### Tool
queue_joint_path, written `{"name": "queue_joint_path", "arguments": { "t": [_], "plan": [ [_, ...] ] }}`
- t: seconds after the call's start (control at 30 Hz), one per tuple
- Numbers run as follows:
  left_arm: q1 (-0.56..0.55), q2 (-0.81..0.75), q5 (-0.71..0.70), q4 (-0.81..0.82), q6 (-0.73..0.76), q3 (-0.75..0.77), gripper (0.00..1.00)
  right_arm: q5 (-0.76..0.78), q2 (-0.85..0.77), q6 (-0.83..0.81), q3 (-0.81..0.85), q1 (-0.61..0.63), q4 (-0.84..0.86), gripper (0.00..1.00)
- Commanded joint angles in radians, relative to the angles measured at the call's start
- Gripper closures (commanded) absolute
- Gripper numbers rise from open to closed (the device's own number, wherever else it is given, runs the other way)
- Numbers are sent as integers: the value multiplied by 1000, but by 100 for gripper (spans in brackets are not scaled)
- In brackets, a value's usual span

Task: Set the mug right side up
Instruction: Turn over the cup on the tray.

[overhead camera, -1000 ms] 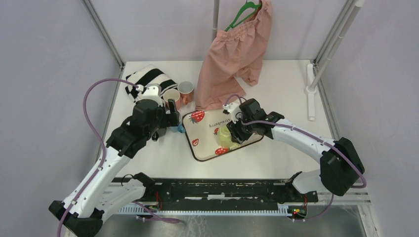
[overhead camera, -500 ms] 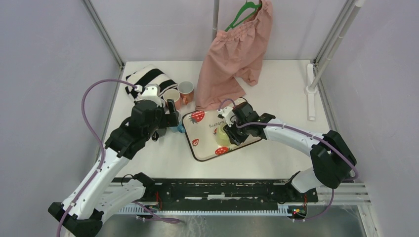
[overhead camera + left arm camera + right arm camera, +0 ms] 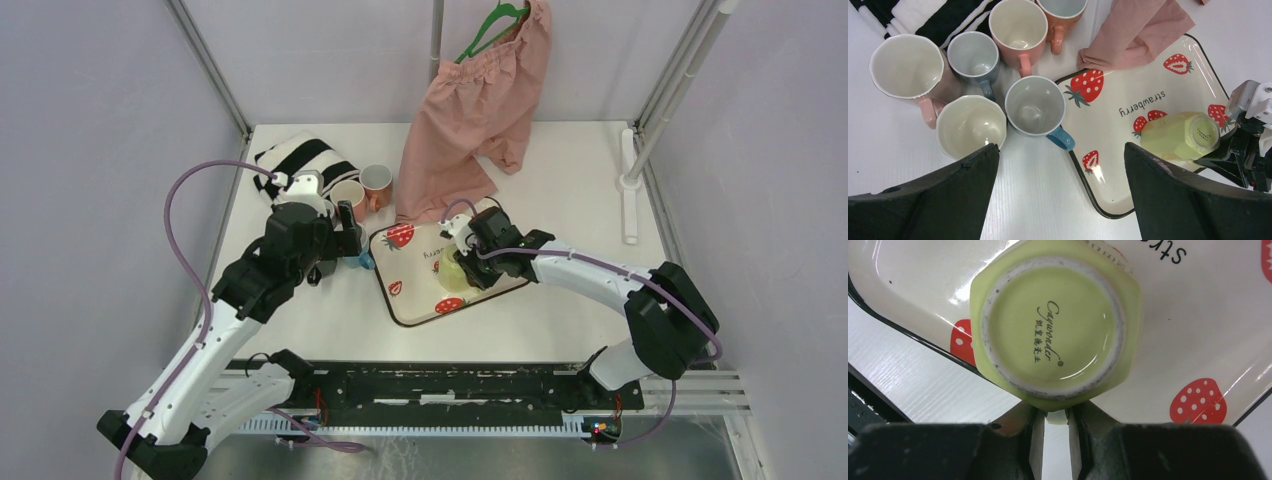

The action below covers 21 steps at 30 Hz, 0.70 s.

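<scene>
The pale green mug (image 3: 1055,330) stands upside down on the strawberry tray (image 3: 1198,315), its stamped base facing the right wrist camera. My right gripper (image 3: 1055,415) has its fingers pressed on both sides of the mug's handle, low at its near side. From above, the mug (image 3: 452,272) sits near the tray's (image 3: 400,290) middle, with the right gripper (image 3: 464,266) against it. In the left wrist view the mug (image 3: 1180,136) leans a little. My left gripper (image 3: 1060,146) hangs wide open above the table, left of the tray, holding nothing.
Several upright mugs cluster left of the tray, among them a blue-handled one (image 3: 1035,105) and a cream one (image 3: 971,125). A striped cloth (image 3: 300,160) lies behind them. Pink shorts (image 3: 480,110) hang from a hanger onto the tray's far edge. A white post (image 3: 628,180) stands at right.
My right gripper came down a little and its fingers narrowed onto the mug's handle. The left arm has stayed put.
</scene>
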Motion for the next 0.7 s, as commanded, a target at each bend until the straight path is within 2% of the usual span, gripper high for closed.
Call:
{"name": "queue_joint_path", "arguments": {
  "t": [0.0,0.47,0.67],
  "plan": [
    [-1,-20,0,23,-25,-3,0,57,-73,-3,6,3,65,99],
    [-1,-129,151,157,-7,-54,0,27,-274,51,-50,3,277,100],
    [-2,-202,271,257,4,-99,0,-24,-373,128,-84,2,461,100]
  ]
}}
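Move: The green mug stands upside down on the tray, its handle already between the right fingers; its body is about 5 cm to that hand's left, 2 cm ahead and level with it. The tray's middle is roughly 6 cm ahead, 6 cm left and 5 cm below; the trousers' hem is some 16 cm ahead and 6 cm left. From the open left hand the green mug lies about 20 cm right, 1 cm ahead and 19 cm lower. The green mug is carried up off the tray by its handle, the right fingers keeping their pinch as that hand climbs about 8 cm, gathering speed, and tips its fingertips up and its left side higher by some 20 degrees in all. The left hand, still wide open and empty, rises about 3 cm and shifts 2 cm right and nearly as far back, tilting up and turning slightly clockwise. ##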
